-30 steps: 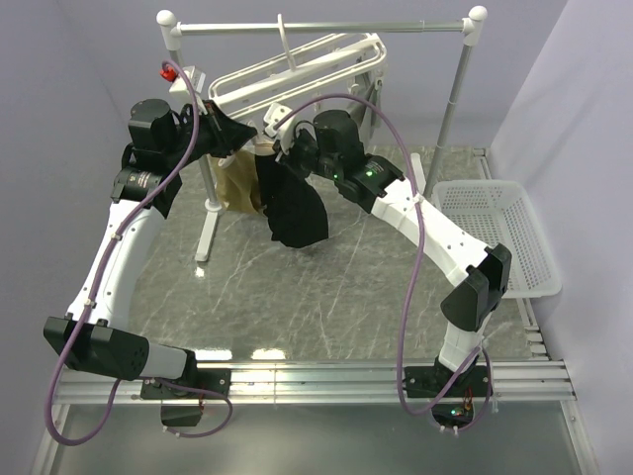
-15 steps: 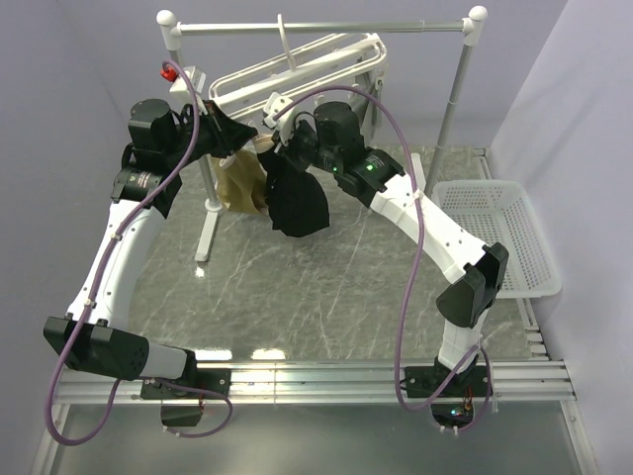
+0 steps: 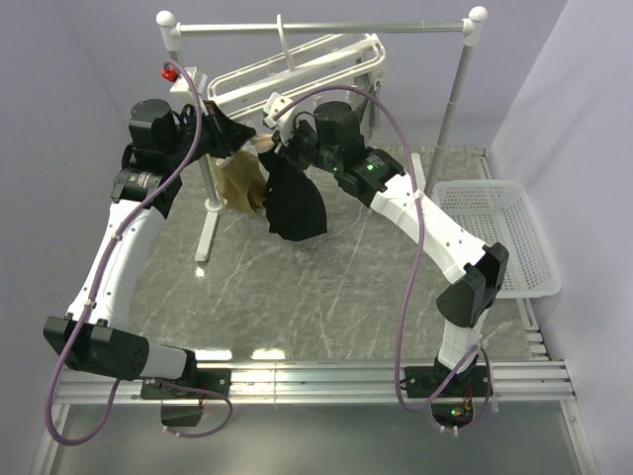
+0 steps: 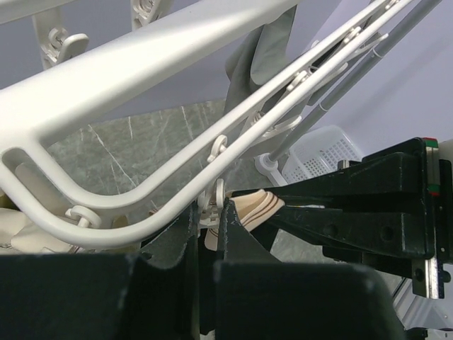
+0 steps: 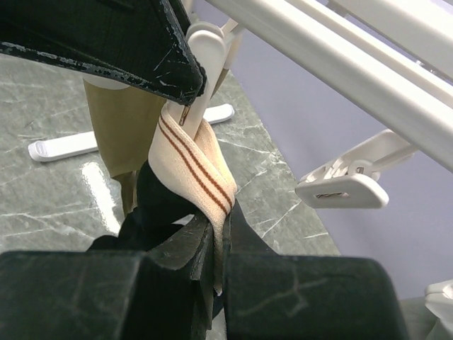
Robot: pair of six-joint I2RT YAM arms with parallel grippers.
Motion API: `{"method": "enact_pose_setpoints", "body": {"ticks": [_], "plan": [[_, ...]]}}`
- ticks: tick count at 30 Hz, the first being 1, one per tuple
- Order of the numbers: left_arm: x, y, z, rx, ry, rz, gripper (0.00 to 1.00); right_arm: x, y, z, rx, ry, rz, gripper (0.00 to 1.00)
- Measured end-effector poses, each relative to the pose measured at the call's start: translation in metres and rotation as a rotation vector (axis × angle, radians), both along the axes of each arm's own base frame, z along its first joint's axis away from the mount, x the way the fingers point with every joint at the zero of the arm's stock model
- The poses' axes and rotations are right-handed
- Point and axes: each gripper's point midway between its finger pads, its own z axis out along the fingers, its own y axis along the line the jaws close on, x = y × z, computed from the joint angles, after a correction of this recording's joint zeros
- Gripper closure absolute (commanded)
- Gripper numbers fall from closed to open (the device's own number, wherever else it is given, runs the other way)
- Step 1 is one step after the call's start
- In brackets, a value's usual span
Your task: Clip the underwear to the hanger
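The white hanger (image 3: 297,71) hangs tilted from the rail, its clips dangling below. My left gripper (image 3: 249,134) is shut on one white clip (image 4: 209,212) under the frame's rail (image 4: 141,71). The underwear (image 3: 293,203) is black with a tan striped waistband (image 5: 192,170), and it hangs from my right gripper (image 3: 276,150). In the right wrist view that gripper (image 5: 221,228) is shut on the waistband, whose top fold reaches the mouth of the pinched clip (image 5: 205,49). Whether the clip bites the band is hidden by the left finger (image 5: 106,35).
A metal rail on white posts (image 3: 316,27) carries the hanger. A tan garment (image 3: 237,183) hangs just left of the underwear, and a grey one (image 4: 262,57) hangs further along. Another clip (image 5: 343,185) dangles free. A white basket (image 3: 495,233) sits at the right.
My right gripper has raised the underwear slightly at the clip that the left gripper holds. The left arm has stayed put.
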Motion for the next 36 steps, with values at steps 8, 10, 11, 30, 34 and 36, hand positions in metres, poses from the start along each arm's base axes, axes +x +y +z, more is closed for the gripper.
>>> {"method": "enact_pose_setpoints", "body": {"ticks": [8,10,11,30,34,36], "plan": [[0.000,0.001,-0.003,0.017,0.000,0.003,0.92,-0.002,0.000,0.010,0.016,-0.003,0.005,1.00],[0.000,0.000,-0.003,0.017,0.000,0.002,0.88,-0.004,0.000,0.015,0.024,-0.007,0.008,1.00],[0.000,0.000,-0.003,0.017,0.000,0.001,0.86,-0.005,0.000,0.019,0.028,-0.008,0.012,1.00],[-0.002,0.000,-0.007,0.020,0.024,0.007,0.48,-0.006,0.001,0.020,0.024,0.003,0.021,1.00],[-0.003,0.005,-0.003,0.011,0.017,0.020,0.38,-0.006,0.002,0.020,0.025,0.003,0.022,1.00],[-0.006,0.009,0.004,-0.004,0.001,0.023,0.31,-0.006,0.002,0.020,0.025,0.003,0.023,1.00]]}}
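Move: The left fingers are shut on the hanger's clip, which lies right at their tips, with the underwear's waistband folded at its jaws. From the right hand, which holds that band, the clip is about 3 cm ahead, 5 cm left and 1 cm higher. The next empty clip hangs some 3 cm ahead and 7 cm right of the left hand; the tan garment hangs about 6 cm to its left, 1 cm back, its middle 12 cm lower. The right hand keeps its pinch on the underwear's waistband and lifts it roughly 2 cm, easing back a touch towards the base, to bring the band up at the clip's jaws, then holds there. As that lift tops out the left hand, almost still, spreads its fingers from nearly shut to well over half open and lets go of the clip, only at the very end starting to draw off about 1 cm to the left. ##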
